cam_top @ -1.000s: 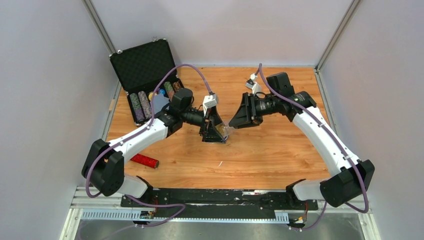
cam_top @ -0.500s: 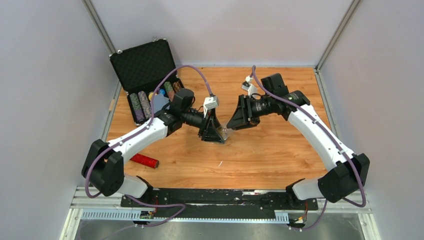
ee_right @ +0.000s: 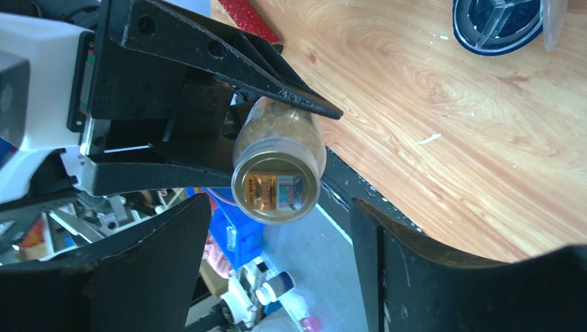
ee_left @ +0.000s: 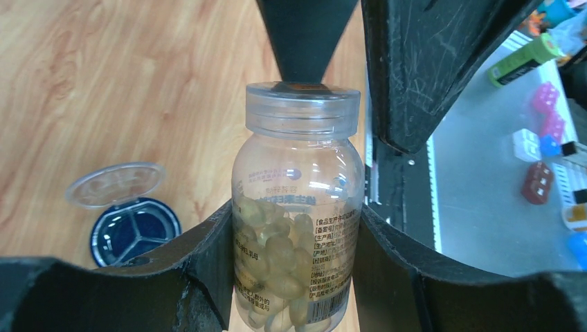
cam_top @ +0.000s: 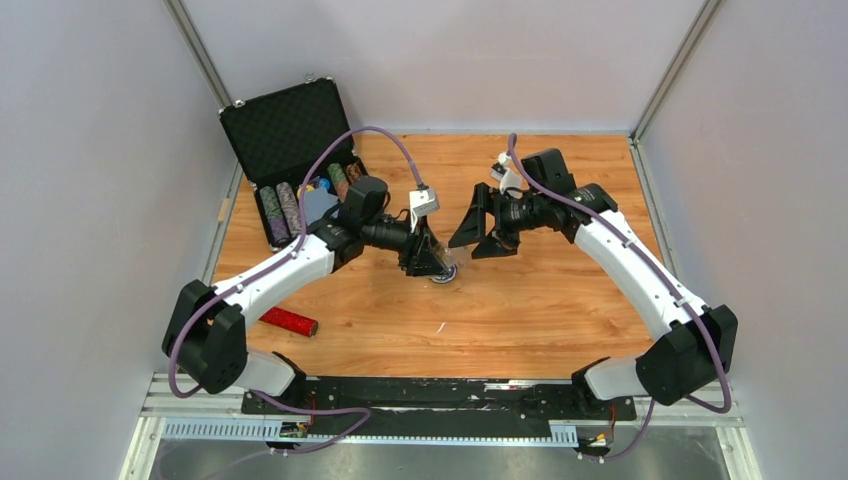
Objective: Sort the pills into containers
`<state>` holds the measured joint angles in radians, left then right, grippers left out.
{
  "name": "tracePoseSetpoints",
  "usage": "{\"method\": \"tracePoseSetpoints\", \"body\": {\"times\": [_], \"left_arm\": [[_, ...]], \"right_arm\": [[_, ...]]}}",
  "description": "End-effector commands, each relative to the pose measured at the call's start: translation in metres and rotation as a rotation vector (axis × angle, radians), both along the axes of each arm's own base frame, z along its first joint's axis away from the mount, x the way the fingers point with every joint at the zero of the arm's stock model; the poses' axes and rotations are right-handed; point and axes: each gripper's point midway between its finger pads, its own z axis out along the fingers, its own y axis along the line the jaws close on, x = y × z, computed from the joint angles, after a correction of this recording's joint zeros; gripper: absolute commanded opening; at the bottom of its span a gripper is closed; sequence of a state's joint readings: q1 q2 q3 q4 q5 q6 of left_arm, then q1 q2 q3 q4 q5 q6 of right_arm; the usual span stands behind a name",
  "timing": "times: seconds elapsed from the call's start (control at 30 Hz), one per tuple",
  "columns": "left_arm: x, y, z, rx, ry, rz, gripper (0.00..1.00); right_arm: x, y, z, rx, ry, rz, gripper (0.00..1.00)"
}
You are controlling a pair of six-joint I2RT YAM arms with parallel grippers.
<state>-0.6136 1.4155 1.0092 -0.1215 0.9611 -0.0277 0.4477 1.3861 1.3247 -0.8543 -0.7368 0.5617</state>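
Note:
A clear pill bottle (ee_left: 297, 207) of yellowish pills (ee_left: 277, 242) is held off the table with its clear cap (ee_left: 302, 107) on. My left gripper (ee_left: 296, 221) is shut on the bottle's body. In the right wrist view the bottle's capped end (ee_right: 277, 187) faces my right gripper (ee_right: 277, 235), which is open just short of it and touches nothing. The container (ee_left: 135, 232), a small round blue dish with dark dividers and an opened clear lid (ee_left: 115, 185), lies on the wood beside and below the bottle. It also shows in the top view, the container (cam_top: 443, 274), and in the right wrist view, the container (ee_right: 498, 24).
An open black poker-chip case (cam_top: 290, 150) with rows of chips stands at the back left. A red glittery tube (cam_top: 290, 321) lies near the left arm's base. A small white scrap (cam_top: 440, 326) sits on the wooden table (cam_top: 560, 310).
My right gripper has opened and drawn back from the bottle's cap end. My left gripper has closed onto the bottle and now holds it alone.

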Motion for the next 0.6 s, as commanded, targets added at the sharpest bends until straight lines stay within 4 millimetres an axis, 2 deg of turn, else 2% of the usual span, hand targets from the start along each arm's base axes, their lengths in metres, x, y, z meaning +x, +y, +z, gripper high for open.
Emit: {"method": "tracePoseSetpoints", "body": {"times": [0.0, 0.13, 0.27, 0.33, 0.47, 0.57], "left_arm": [[0.017, 0.001, 0.029, -0.026, -0.181, 0.055, 0.18], [0.019, 0.003, 0.031, -0.015, -0.213, 0.067, 0.18], [0.016, 0.003, 0.033, -0.031, -0.221, 0.054, 0.18], [0.014, 0.003, 0.034, -0.035, -0.221, 0.049, 0.18], [0.01, 0.003, 0.038, -0.045, -0.208, 0.029, 0.17], [0.008, 0.002, 0.043, -0.058, -0.189, 0.026, 0.16]], "right_arm": [[0.015, 0.011, 0.017, 0.048, 0.03, -0.081, 0.7], [0.015, 0.015, 0.022, 0.079, 0.035, -0.071, 0.68], [0.021, 0.017, 0.017, 0.075, 0.037, -0.077, 0.69], [0.024, 0.018, 0.016, 0.075, 0.036, -0.084, 0.66], [0.029, 0.018, 0.018, 0.074, 0.019, -0.104, 0.5], [0.032, 0.018, 0.022, 0.079, -0.026, -0.092, 0.33]]}}
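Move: Between the right hand's open fingers lies the cap of the pill bottle, about 1 cm ahead and 1 cm to the left of the hand point, at its height. The left hand already holds the bottle's body, the cap some 3 cm to its right, 1 cm ahead and 4 cm above. From the right hand, the round pill box is roughly 2 cm ahead, 4 cm left and 23 cm down; the white scrap is about 8 cm back, 4 cm left and 24 cm down. Closing on the cap, the right hand eases about 2 cm forward and nearly as far left, turning slightly, and its fingers come together from wide open until they pinch the cap's sides. The left hand keeps its grip on the bottle's body, carries it some 1.5 cm forward in the first half with a slight turn, then holds it nearly still. ##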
